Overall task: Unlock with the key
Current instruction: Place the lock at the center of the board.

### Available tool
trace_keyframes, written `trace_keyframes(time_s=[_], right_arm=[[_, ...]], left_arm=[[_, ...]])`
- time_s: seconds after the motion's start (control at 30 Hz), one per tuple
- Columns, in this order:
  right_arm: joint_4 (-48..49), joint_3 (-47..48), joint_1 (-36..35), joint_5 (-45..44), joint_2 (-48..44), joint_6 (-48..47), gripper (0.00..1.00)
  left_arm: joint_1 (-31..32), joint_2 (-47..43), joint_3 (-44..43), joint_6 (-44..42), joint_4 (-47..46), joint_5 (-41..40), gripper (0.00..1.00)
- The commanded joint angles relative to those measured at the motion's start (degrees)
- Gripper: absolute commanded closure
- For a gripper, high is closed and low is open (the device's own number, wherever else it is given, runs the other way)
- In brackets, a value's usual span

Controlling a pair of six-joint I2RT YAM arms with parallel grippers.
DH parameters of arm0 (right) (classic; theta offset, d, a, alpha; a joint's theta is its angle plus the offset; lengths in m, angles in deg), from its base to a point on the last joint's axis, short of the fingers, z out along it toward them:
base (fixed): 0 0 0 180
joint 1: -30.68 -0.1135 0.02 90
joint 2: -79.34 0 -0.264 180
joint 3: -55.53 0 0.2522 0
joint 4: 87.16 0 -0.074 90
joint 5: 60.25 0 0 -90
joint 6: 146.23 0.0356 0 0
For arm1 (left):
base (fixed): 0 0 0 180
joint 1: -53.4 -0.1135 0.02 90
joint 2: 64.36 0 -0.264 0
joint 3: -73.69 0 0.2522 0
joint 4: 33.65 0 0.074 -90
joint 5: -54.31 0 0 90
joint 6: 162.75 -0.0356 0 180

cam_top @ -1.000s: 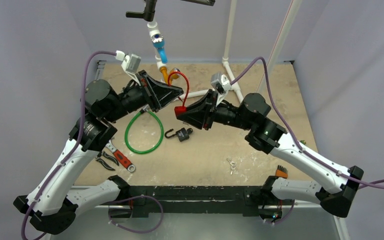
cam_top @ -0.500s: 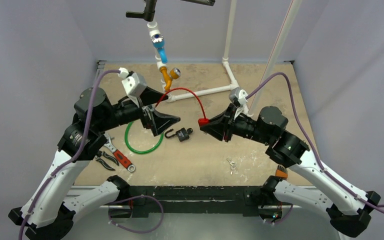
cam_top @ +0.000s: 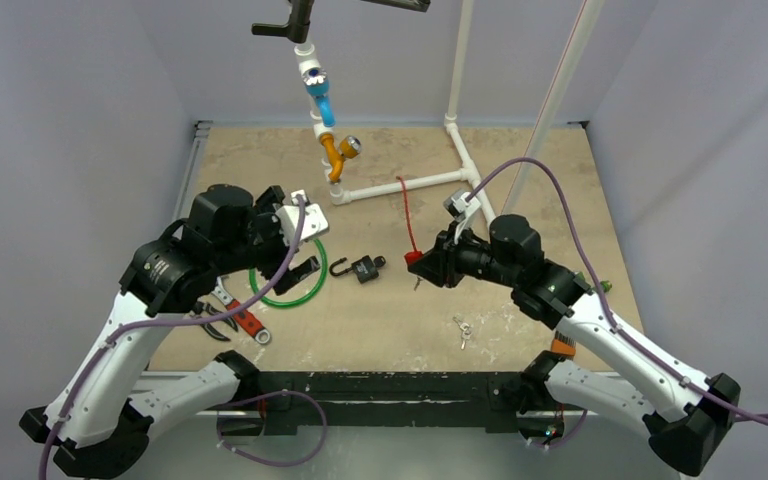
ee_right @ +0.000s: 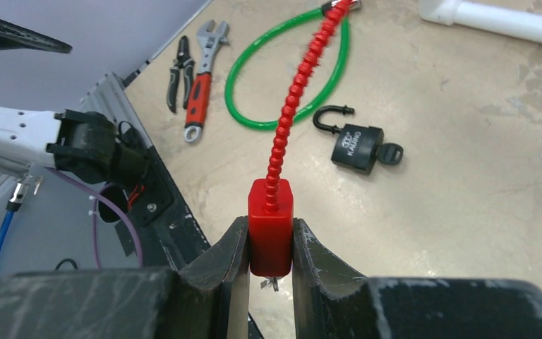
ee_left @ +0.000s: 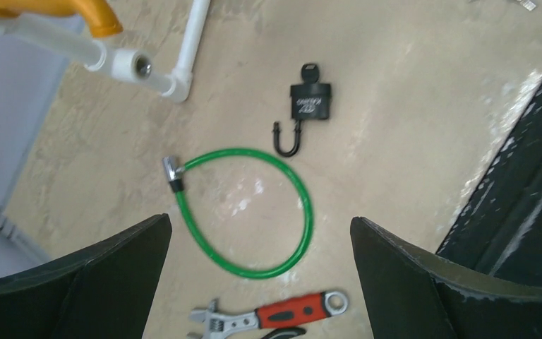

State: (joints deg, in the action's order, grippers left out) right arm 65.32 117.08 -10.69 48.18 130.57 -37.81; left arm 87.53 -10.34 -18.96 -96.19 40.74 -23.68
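My right gripper (ee_right: pixel 269 222) is shut on the red lock body (ee_right: pixel 270 226) of a red cable lock. Its ribbed red cable (ee_right: pixel 303 78) runs away from the fingers with its far end free. In the top view the body (cam_top: pixel 413 258) hangs above the table, right of a black padlock (cam_top: pixel 365 268). The padlock's shackle is open and a key (ee_left: pixel 310 70) sits in it. A small metal bit (ee_right: pixel 272 284) shows under the red body; I cannot tell what it is. My left gripper (ee_left: pixel 260 220) is open and holds nothing, above a green cable lock (ee_left: pixel 303 212).
An adjustable wrench (cam_top: pixel 243 315) and pliers (cam_top: pixel 212 320) lie near the left arm. A small key ring (cam_top: pixel 463 330) rests near the table's front. White pipework (cam_top: pixel 400 185) with an orange valve (cam_top: pixel 332 150) stands at the back.
The left gripper opened, let go of the red cable and drew back to the near left. The right gripper pulled the red lock toward the front; the cable now stands free of the valve.
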Motion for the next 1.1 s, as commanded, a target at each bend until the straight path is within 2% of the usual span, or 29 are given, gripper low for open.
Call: trace_keyframes(time_s=[0.0, 0.1, 0.13, 0.37, 0.5, 0.63, 1.07], right_arm=[[3.4, -1.2, 1.4, -2.5, -0.7, 1.4, 1.0], [3.7, -1.8, 2.5, -1.6, 0.1, 1.7, 1.0], [4.5, -2.3, 2.7, -1.2, 0.3, 1.9, 1.0], [12.8, -6.5, 3.2, 3.7, 5.5, 5.3, 1.0], [22.2, -10.8, 3.2, 12.8, 9.4, 9.4, 1.0], [27.9, -13.2, 3.2, 17.3, 13.3, 11.9, 1.0], [23.5, -13.4, 3.1, -0.7, 30.0, 11.8, 0.98]], left_arm=[[-0.8, -2.9, 3.4, -11.5, 4.1, -11.7, 0.0], [-1.5, -4.1, 6.8, -14.3, 3.9, -18.9, 0.0], [-2.0, -4.6, 6.8, -14.3, 3.8, -18.9, 0.0], [-4.3, -7.4, 5.1, -11.0, 4.9, -12.4, 0.0], [-5.3, -8.0, 4.0, -8.8, 5.6, -8.1, 0.0], [-6.1, -8.2, 3.0, -7.8, 5.6, -4.8, 0.0], [-7.4, -8.3, 2.0, -5.4, 5.7, 2.9, 0.0]])
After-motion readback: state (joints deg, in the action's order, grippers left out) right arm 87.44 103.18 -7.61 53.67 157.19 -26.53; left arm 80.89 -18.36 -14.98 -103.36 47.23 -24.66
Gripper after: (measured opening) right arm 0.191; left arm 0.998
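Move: The right hand already grips the red lock; the bare spot on the board it is bound for lies about 3 cm ahead, 2 cm left and some 24 cm below. The black padlock lies on the board roughly 12 cm ahead and 10 cm left, the loose keys some 4 cm back and 12 cm right. From the open left hand the spot is about 2 cm ahead, 18 cm right, 29 cm down. Right hand lowers its gripped red lock some 17 cm towards the board, tipping down; left hand retreats leftward. ##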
